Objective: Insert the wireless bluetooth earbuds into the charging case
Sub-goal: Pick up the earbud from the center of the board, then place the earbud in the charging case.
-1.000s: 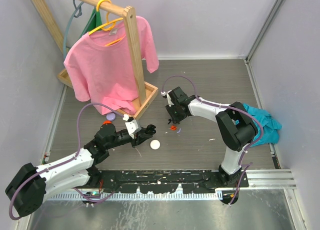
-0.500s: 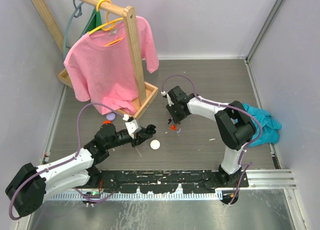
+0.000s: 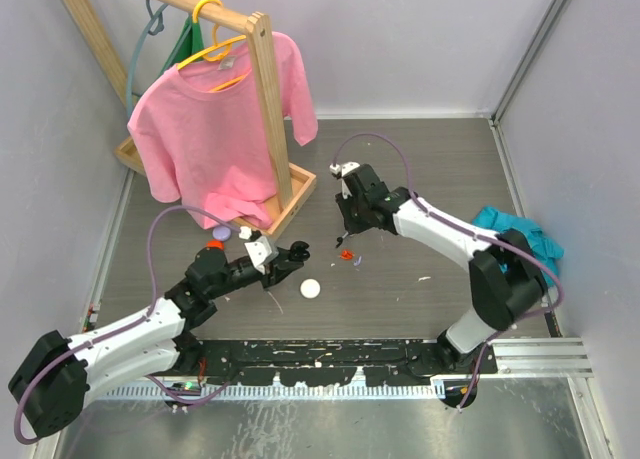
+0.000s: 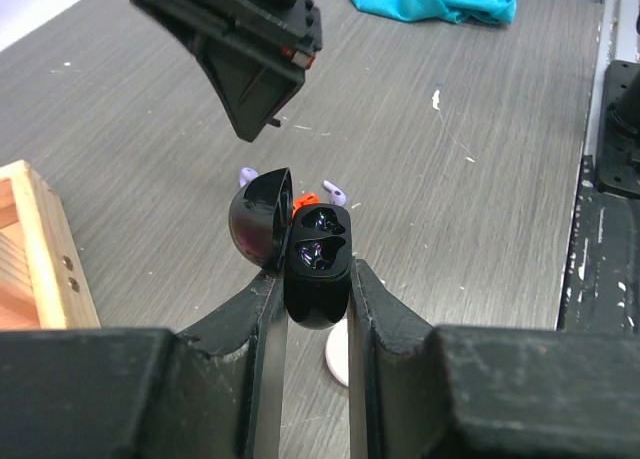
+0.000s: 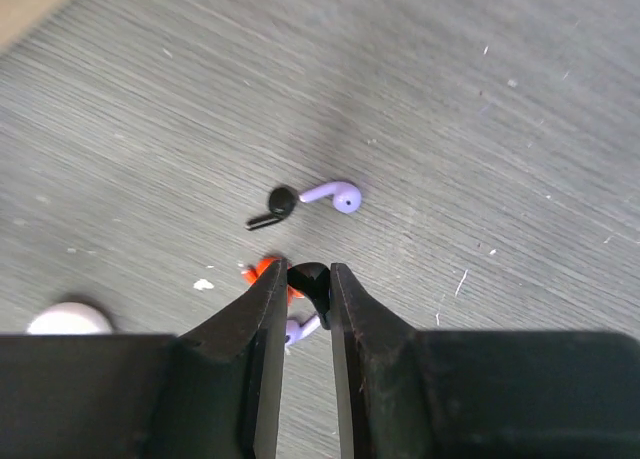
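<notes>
My left gripper (image 4: 316,275) is shut on the black charging case (image 4: 318,249), held off the table with its lid (image 4: 260,219) open and both sockets showing. My right gripper (image 5: 308,271) is shut on a black earbud (image 5: 312,283) and hangs above the table, just beyond the case (image 3: 345,237). Other wireless bluetooth earbuds lie on the table below it: a black one (image 5: 277,206), a purple one (image 5: 333,194), an orange-red one (image 5: 262,272) and a second purple one (image 5: 300,329), half hidden by the fingers.
A white round case (image 3: 310,289) lies near the left gripper (image 3: 292,256). Small orange-red (image 3: 216,245) and purple (image 3: 222,233) cases sit by the wooden rack base (image 3: 295,201). A pink shirt (image 3: 215,129) hangs on the rack. A teal cloth (image 3: 520,241) lies at the right.
My right gripper has shut on the black earbud and lifted a little, its arm swinging out to the right. My left gripper with the case has edged up slightly.
</notes>
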Motion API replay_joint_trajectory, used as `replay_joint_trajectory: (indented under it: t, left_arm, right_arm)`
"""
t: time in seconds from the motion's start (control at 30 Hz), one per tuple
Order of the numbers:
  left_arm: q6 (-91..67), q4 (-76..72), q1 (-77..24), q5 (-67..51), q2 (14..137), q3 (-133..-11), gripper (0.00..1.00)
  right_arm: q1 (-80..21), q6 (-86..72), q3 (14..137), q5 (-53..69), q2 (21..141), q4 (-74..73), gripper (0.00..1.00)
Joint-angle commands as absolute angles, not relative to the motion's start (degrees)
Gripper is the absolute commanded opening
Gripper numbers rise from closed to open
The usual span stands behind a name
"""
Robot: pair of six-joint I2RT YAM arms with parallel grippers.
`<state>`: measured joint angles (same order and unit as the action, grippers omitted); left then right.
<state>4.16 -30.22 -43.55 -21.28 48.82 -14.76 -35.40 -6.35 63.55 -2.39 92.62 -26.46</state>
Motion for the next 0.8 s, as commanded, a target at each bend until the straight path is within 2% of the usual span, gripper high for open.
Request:
replay_joint_trajectory:
  t: [0.0,0.37,0.77]
  left_arm:
    - [4.6,-37.8,-43.9,-18.1,47.8,-14.8,0.00]
    - [3.2,-40.9,-43.9,-18.0,46.1,-15.2,0.00]
    - [2.5,-42.9,-43.9,-19.5,43.2,-15.5,0.00]
  right_arm:
    - [-38.8,-10.5,62.7,-6.7,84.0,-21.0,0.23]
    - [-49.2,-14.5,59.7,-17.8,68.4,-12.2,0.23]
    - [-61.1,-15.4,51.8,-19.5,58.1,4.2,0.23]
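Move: The open black charging case in the left hand lies about 11 cm to the left of the right hand, 9 cm back and 8 cm higher. Below, 6 cm down on the board, the white case is 9 cm left and 10 cm back, the other black earbud 3 cm left and level, the red earbuds 1 cm left and 2 cm back. From the left hand, the held earbud is 9 cm ahead, 12 cm right, 8 cm lower. The right hand lifts its earbud some 20 cm, back-left towards the case the left hand raises 5 cm. ##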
